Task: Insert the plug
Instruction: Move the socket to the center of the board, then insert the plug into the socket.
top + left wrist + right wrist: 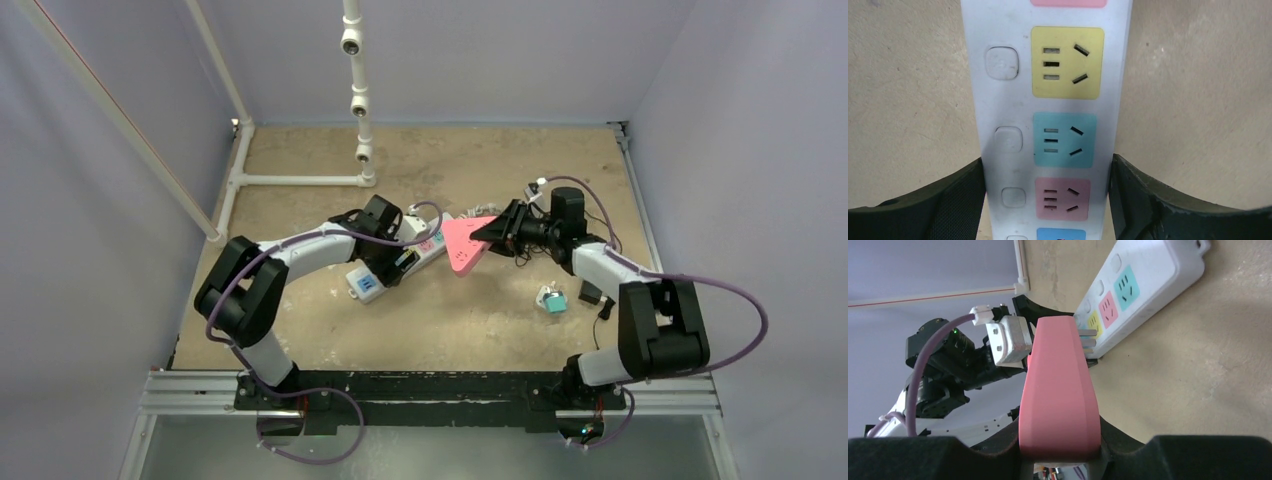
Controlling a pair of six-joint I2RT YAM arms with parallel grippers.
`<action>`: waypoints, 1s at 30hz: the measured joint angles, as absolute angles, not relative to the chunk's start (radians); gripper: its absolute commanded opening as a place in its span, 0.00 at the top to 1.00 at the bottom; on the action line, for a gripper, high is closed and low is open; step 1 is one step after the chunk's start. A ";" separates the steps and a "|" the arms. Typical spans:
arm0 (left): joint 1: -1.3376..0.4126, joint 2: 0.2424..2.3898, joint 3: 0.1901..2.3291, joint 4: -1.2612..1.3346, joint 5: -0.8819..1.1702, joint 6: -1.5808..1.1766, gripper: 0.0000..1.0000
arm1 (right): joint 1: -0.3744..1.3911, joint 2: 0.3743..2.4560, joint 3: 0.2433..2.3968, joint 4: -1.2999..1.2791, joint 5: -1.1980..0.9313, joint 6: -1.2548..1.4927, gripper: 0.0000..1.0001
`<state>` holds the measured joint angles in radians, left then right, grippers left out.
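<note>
A white power strip [432,243] with coloured sockets lies at an angle mid-table. In the left wrist view the power strip [998,100] runs lengthwise between my left gripper's [1046,170] fingers, which press on both of its long edges at the pink socket [1063,198]. Yellow and teal sockets lie beyond. My right gripper [497,232] is shut on a pink wedge-shaped plug [462,248]. In the right wrist view the plug [1060,390] fills the right gripper [1059,437], and its metal prongs [1089,340] point at the strip [1148,285] near the yellow socket, just short of it.
A small teal-and-white object [552,299] and a black item [590,293] lie on the table by the right arm. A white pipe frame [300,181] stands at the back left with an upright pipe [358,100]. The left arm [948,365] shows behind the plug.
</note>
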<state>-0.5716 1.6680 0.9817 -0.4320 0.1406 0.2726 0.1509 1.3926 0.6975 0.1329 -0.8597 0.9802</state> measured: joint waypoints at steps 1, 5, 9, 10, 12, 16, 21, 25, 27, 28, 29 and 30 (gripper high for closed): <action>-0.581 1.677 0.992 -0.431 0.125 0.245 0.93 | 0.150 1.420 0.697 0.167 -0.871 0.993 1.00; -0.595 1.715 1.029 -0.414 0.062 0.122 0.94 | 0.150 1.493 0.683 0.280 -0.912 1.045 1.00; -0.594 1.723 1.034 -0.390 0.022 0.027 0.87 | 0.150 1.529 0.664 0.388 -0.942 1.102 1.00; -0.594 1.723 1.034 -0.387 0.020 0.009 0.78 | 0.150 1.542 0.661 0.421 -0.952 1.119 1.00; -0.597 1.723 1.036 -0.386 0.022 -0.016 0.55 | 0.147 1.583 0.661 0.490 -0.973 1.153 1.00; -0.603 1.722 1.038 -0.388 0.024 -0.035 0.20 | 0.129 1.683 0.664 0.614 -1.021 1.216 1.00; -0.606 1.686 1.038 -0.449 0.064 -0.041 0.08 | 0.107 1.814 0.699 0.746 -1.074 1.287 1.00; -0.604 1.609 1.038 -0.506 0.085 -0.033 0.01 | 0.102 1.894 0.730 0.899 -1.100 1.375 1.00; -0.603 1.576 1.040 -0.521 0.090 -0.030 0.01 | 0.102 1.932 0.738 0.999 -1.110 1.434 1.00; -0.603 1.567 1.044 -0.529 0.092 -0.029 0.01 | 0.102 1.950 0.738 1.048 -1.112 1.463 1.00; -0.601 1.562 1.050 -0.535 0.094 -0.029 0.01 | 0.102 1.966 0.738 1.088 -1.117 1.489 1.00; -0.600 1.561 1.055 -0.540 0.094 -0.029 0.01 | 0.102 1.979 0.738 1.122 -1.118 1.510 1.00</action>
<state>-0.6003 1.5612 1.0554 -0.5396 0.0944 -0.0288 0.1017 1.9793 0.7380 1.1221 -1.1183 1.5097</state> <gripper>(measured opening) 0.988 0.366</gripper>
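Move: The left hand grips the socket strip across its width, near the blue USB end; the strip's middle lies about 3 cm farther out, 3 cm to its right and 1 cm lower. The strip's white cable lies some 12 cm ahead and 15 cm right. From the right hand, which already holds the pink plug, the strip's middle is roughly 14 cm left, 1 cm ahead and 14 cm below. Left swivels the strip some 15 degrees counter-clockwise, releases, rises 5 cm; right carries the pink plug forward and down. ##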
